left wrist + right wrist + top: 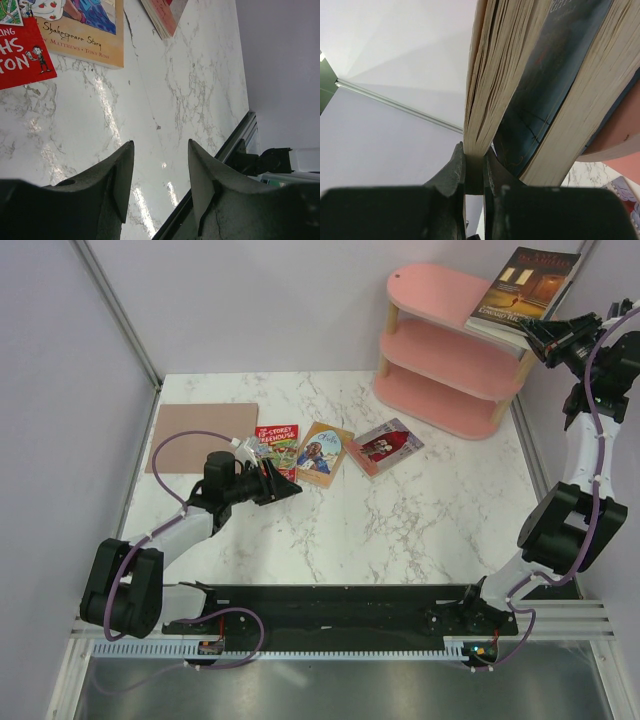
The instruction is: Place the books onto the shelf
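The pink shelf stands at the back right. At the right end of its top board, my right gripper is shut on the near edge of the dark brown-orange book. In the right wrist view its page edge is pinched at the gripper, with a dark blue book beside it over the pink board. On the table lie a red Treehouse book, a tan book and a pink-grey book. My left gripper hangs open and empty just in front of the red book.
A flat brown mat lies at the back left of the marble table. Side walls and metal frame posts close in both sides. The black base rail runs along the near edge.
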Robot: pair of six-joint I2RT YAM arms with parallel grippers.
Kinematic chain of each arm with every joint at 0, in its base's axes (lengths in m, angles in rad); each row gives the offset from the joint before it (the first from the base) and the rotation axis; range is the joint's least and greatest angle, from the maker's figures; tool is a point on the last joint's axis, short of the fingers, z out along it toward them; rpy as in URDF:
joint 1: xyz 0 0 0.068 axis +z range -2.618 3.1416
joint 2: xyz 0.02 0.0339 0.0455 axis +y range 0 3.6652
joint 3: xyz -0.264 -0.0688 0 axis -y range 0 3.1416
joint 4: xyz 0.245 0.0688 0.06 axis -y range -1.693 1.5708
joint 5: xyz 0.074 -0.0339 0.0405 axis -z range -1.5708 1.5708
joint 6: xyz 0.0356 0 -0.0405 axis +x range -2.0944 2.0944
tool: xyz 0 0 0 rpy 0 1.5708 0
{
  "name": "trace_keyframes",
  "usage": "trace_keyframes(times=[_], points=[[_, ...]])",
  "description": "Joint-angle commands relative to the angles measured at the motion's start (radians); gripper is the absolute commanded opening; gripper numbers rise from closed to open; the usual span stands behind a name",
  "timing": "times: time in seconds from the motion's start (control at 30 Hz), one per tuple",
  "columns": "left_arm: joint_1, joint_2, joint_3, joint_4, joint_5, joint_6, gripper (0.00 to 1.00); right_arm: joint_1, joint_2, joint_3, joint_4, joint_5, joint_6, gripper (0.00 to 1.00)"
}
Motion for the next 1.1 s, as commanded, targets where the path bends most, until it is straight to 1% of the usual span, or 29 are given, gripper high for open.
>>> trace_keyframes(times=[0.0, 0.17, 0.27, 0.37, 0.4, 0.47, 0.5, 0.57, 0.6, 0.67, 0.7, 0.8, 0.93, 1.07], points=[[-0.003, -0.031, 0.004, 0.035, 0.024, 0.037, 0.53, -0.007, -0.007, 0.006, 0.084, -0.003, 0.012, 0.13], [-0.001, -0.033, 0.004, 0.032, 0.027, 0.038, 0.53, -0.008, 0.011, 0.022, 0.077, -0.005, 0.016, 0.15], [-0.003, -0.033, 0.004, 0.031, 0.027, 0.040, 0.53, -0.010, 0.028, 0.039, 0.064, -0.014, 0.025, 0.20], [-0.003, -0.036, 0.002, 0.029, 0.027, 0.041, 0.52, -0.011, 0.025, 0.026, 0.080, -0.011, 0.036, 0.21], [-0.001, -0.034, 0.002, 0.029, 0.028, 0.041, 0.52, -0.011, 0.021, 0.023, 0.080, -0.008, 0.035, 0.27], [-0.003, -0.038, 0.001, 0.029, 0.028, 0.041, 0.52, -0.011, 0.021, 0.019, 0.078, -0.006, 0.035, 0.33], [-0.003, -0.038, -0.001, 0.029, 0.030, 0.044, 0.52, -0.011, 0.022, 0.017, 0.078, -0.006, 0.035, 0.39], [-0.003, -0.041, -0.004, 0.028, 0.030, 0.044, 0.52, -0.013, 0.022, 0.016, 0.078, -0.006, 0.036, 0.45], [-0.001, -0.042, -0.005, 0.026, 0.030, 0.044, 0.52, -0.014, 0.025, 0.013, 0.078, -0.005, 0.036, 0.49], [-0.003, -0.044, -0.008, 0.025, 0.030, 0.044, 0.52, -0.014, 0.025, 0.011, 0.083, -0.005, 0.045, 0.54], [-0.003, -0.048, -0.010, 0.025, 0.030, 0.044, 0.52, -0.014, 0.027, 0.011, 0.087, -0.003, 0.049, 0.59], [-0.003, -0.050, -0.013, 0.025, 0.032, 0.044, 0.52, -0.014, 0.025, 0.009, 0.093, -0.002, 0.058, 0.67], [-0.001, -0.051, -0.015, 0.022, 0.035, 0.044, 0.52, -0.014, 0.022, 0.002, 0.130, -0.017, 0.098, 0.72], [-0.003, -0.053, -0.016, 0.020, 0.036, 0.046, 0.52, -0.014, 0.005, -0.024, 0.172, -0.042, 0.166, 0.80]])
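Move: On the top shelf, the Nineteen Eighty-Four book's middle lies about 6 cm ahead of the right hand, 1 cm left and some 3 cm below. The held orange-and-black book's middle is about 8 cm ahead, 1 cm left and 2 cm above the hand; the Roald Dahl book lies roughly 6 cm ahead, 3 cm left and 6 cm below. From the left hand, Nineteen Eighty-Four is roughly 26 cm ahead, 38 cm right and 30 cm above. Lowering the pinched orange-and-black book toward the Nineteen Eighty-Four book, the right hand sinks about 1 cm and edges slightly forward, fingers starting to part. It then spreads them from nearly shut to about three-quarters open, letting go of the page edge while rising some 2 cm and easing back a little, the wrist almost unturned. ##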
